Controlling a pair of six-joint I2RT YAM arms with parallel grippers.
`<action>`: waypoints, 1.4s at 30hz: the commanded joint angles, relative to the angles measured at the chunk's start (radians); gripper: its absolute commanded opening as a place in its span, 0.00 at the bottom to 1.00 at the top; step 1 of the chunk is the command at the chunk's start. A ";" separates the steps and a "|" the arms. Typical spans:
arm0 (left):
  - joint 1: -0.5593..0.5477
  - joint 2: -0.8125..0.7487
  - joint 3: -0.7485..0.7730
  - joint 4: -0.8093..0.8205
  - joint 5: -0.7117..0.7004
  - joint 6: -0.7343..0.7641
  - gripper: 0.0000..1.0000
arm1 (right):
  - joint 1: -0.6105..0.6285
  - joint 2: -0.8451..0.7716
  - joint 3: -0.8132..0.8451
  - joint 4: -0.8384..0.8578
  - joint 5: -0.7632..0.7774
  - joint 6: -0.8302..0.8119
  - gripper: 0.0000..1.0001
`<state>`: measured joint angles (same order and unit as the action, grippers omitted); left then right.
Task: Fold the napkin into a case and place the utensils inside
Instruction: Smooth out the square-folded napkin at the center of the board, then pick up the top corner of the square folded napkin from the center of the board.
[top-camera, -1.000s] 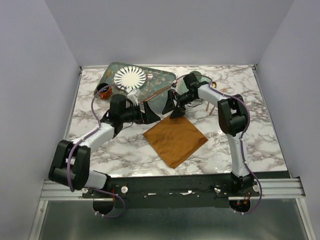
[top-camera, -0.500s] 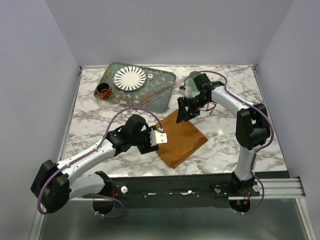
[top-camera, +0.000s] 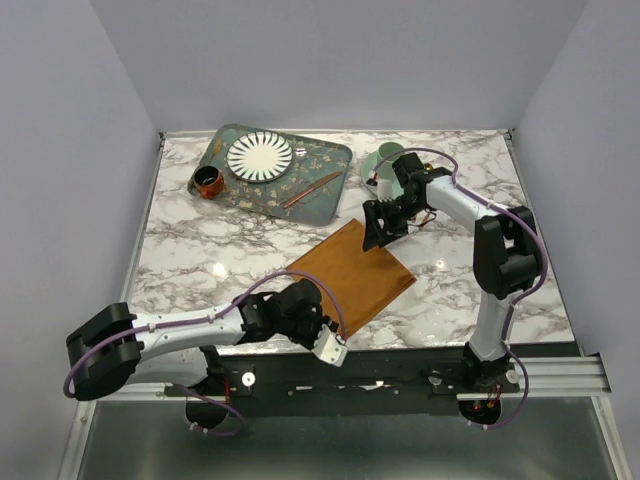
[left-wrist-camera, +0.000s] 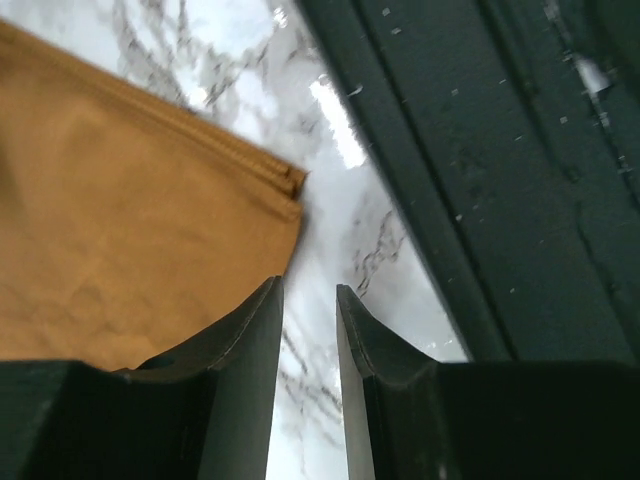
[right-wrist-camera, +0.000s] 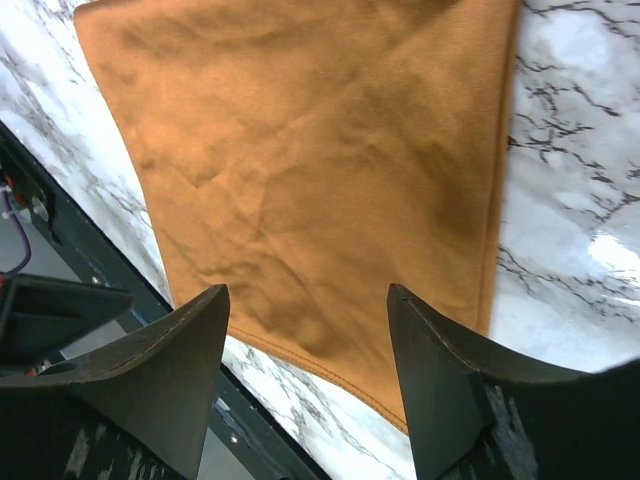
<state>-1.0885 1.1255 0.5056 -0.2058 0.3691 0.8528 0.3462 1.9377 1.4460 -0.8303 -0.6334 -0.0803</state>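
Note:
The rust-orange napkin (top-camera: 350, 277) lies flat on the marble as a diamond, folded in layers. My left gripper (top-camera: 331, 346) is low at the napkin's near corner. In the left wrist view its fingertips (left-wrist-camera: 262, 312) stand a narrow gap apart over bare marble, with the napkin's hemmed corner (left-wrist-camera: 285, 182) just ahead and left; nothing is between them. My right gripper (top-camera: 378, 236) hovers over the far corner, jaws wide over the cloth (right-wrist-camera: 300, 150), holding nothing. One copper utensil (top-camera: 312, 189) lies on the tray; the others are hidden by the right arm.
A patterned green tray (top-camera: 335, 158) at the back holds a white striped plate (top-camera: 259, 156). A small brown cup (top-camera: 207, 182) stands at its left edge. A green round dish (top-camera: 383, 160) sits behind the right arm. The dark front rail (left-wrist-camera: 470, 180) runs just past the napkin's near corner.
My left arm swung back from the tray to the napkin's near corner, its jaws narrowing. My right gripper shifted slightly right over the far corner and closed a little.

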 joint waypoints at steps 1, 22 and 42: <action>-0.086 0.046 -0.016 0.098 -0.033 0.003 0.37 | -0.021 0.030 0.001 0.026 0.026 -0.015 0.72; -0.146 0.206 -0.050 0.307 -0.157 -0.054 0.41 | -0.049 0.027 -0.033 0.016 -0.069 -0.015 0.73; -0.146 0.172 -0.049 0.345 -0.156 -0.077 0.03 | -0.047 0.049 -0.012 0.002 -0.075 -0.019 0.73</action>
<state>-1.2266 1.3220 0.4561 0.1116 0.2188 0.7879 0.3050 1.9583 1.4204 -0.8158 -0.6861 -0.0807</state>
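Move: The folded napkin's near corner, where the layers end, lies about 4 cm to the right of the left hand, level with it in reach and some 3 cm below. Of that corner, the napkin's left corner is roughly 15 cm farther out and 11 cm to the left, its right corner about 13 cm farther out and 15 cm to the right. From the right hand the near corner sits some 22 cm back, 5 cm to the left and 6 cm below. The napkin's near corner is what the left hand comes down to: it travels about 3.5 cm right and 3 cm down, dipping some 2.5 cm back towards the board's front edge on the way and then returning forward. Once there, its part-open fingers close almost shut, the tips meeting at the corner and seeming to pinch its top layer. ##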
